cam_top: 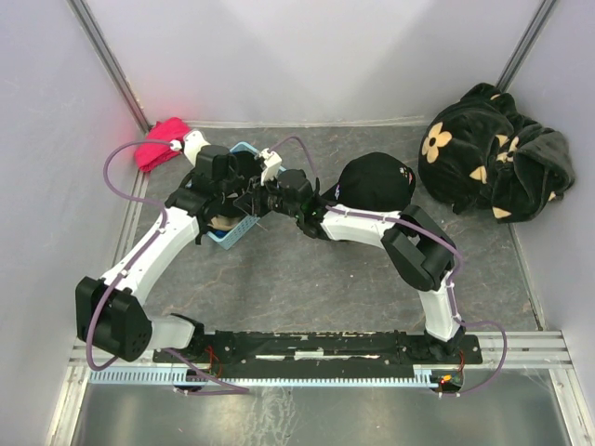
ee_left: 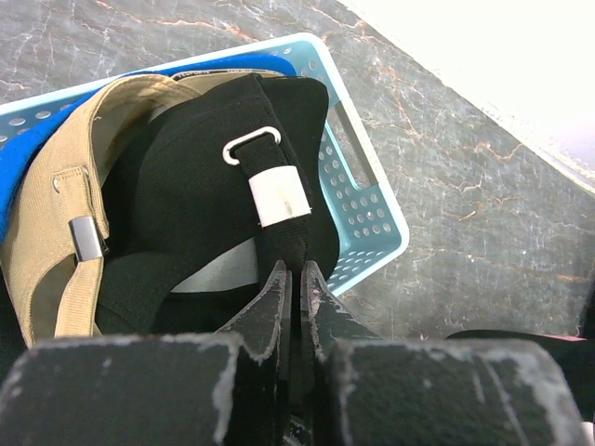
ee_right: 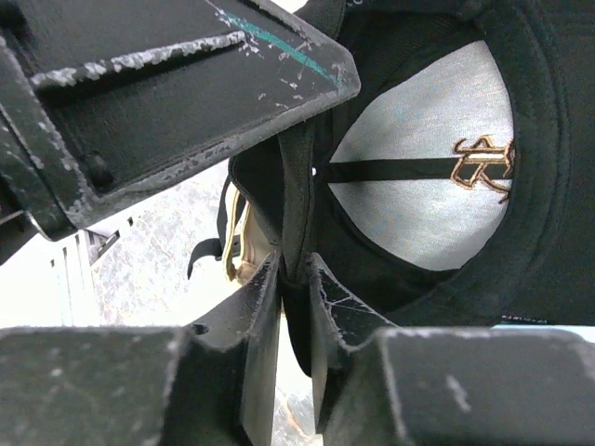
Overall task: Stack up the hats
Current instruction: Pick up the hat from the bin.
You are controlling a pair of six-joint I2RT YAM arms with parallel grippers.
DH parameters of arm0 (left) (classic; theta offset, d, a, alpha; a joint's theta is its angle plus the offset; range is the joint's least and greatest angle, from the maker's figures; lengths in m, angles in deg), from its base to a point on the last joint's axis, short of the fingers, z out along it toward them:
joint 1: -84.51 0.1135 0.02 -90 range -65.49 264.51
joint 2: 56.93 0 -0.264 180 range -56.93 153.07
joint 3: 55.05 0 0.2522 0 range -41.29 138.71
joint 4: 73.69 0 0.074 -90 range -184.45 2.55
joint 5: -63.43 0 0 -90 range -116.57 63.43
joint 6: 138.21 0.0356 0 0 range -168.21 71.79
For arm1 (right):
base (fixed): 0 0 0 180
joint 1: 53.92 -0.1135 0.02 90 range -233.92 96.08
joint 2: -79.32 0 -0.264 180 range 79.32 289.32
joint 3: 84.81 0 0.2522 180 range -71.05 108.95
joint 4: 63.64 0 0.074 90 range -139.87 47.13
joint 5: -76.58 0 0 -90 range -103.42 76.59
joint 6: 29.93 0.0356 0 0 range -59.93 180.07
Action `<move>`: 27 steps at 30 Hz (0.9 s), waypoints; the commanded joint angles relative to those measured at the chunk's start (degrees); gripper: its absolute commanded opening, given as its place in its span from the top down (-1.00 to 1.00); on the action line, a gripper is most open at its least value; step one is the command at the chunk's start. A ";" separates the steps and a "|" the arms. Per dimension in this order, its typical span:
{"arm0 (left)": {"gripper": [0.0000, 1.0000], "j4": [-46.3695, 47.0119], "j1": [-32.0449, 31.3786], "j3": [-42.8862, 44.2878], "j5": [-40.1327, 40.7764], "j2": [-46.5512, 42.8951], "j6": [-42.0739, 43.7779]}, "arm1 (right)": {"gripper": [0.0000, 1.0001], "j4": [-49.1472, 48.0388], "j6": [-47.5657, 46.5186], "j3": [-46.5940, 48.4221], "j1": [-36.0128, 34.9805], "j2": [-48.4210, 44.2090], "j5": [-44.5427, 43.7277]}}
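A black hat [ee_left: 186,177] lies upside down on top of a tan hat [ee_left: 65,186] and a bright blue hat [ee_left: 17,177] inside a light blue basket [ee_left: 372,214]. My left gripper [ee_left: 296,268] is shut on the black hat's back strap, just below its white label [ee_left: 279,195]. From the other side, my right gripper [ee_right: 296,265] pinches the same black hat [ee_right: 521,186] by its rim fabric, close under the left gripper's body [ee_right: 167,102]. A second black hat [cam_top: 376,181] with small lettering sits crown up on the table behind the right arm.
A red-pink cloth bundle [cam_top: 163,144] lies at the back left corner. A big black plush fabric with beige flowers [cam_top: 493,163] fills the back right. The basket [cam_top: 231,237] stands left of centre, with both wrists crowded above it. Walls enclose three sides.
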State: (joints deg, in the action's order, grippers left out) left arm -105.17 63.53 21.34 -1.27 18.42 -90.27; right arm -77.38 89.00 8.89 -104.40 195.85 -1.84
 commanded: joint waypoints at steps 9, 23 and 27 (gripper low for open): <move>0.80 2.46 1.34 2.58 1.61 -2.11 -1.64 | 0.97 -5.80 2.27 4.74 1.47 -0.36 3.19; 0.23 7.95 1.90 8.55 11.35 -3.17 -1.69 | 0.97 -6.22 5.74 14.98 5.15 1.68 5.83; 0.21 9.49 1.90 9.05 13.41 -4.33 -0.10 | 0.97 -5.38 6.39 19.67 5.77 3.99 6.44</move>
State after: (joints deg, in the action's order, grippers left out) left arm -99.88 65.19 27.83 7.65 16.80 -92.44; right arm -79.59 94.11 22.92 -99.16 198.17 2.99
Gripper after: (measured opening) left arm 0.390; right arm 0.050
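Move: The black hat, its strap already in the left fingers, has its middle about 6 cm ahead of the left hand and 6 cm below. From the right hand, the hat's middle is some 6 cm forward, 2 cm left and 5 cm down. The tan hat lies about 7 cm left of the right hand, 1 cm back and 11 cm below; the blue bin's middle is 6 cm left, 2 cm ahead and 13 cm down. Right pinches the black hat's band, left lets go, and both rise about 10 cm, the right also forward. ##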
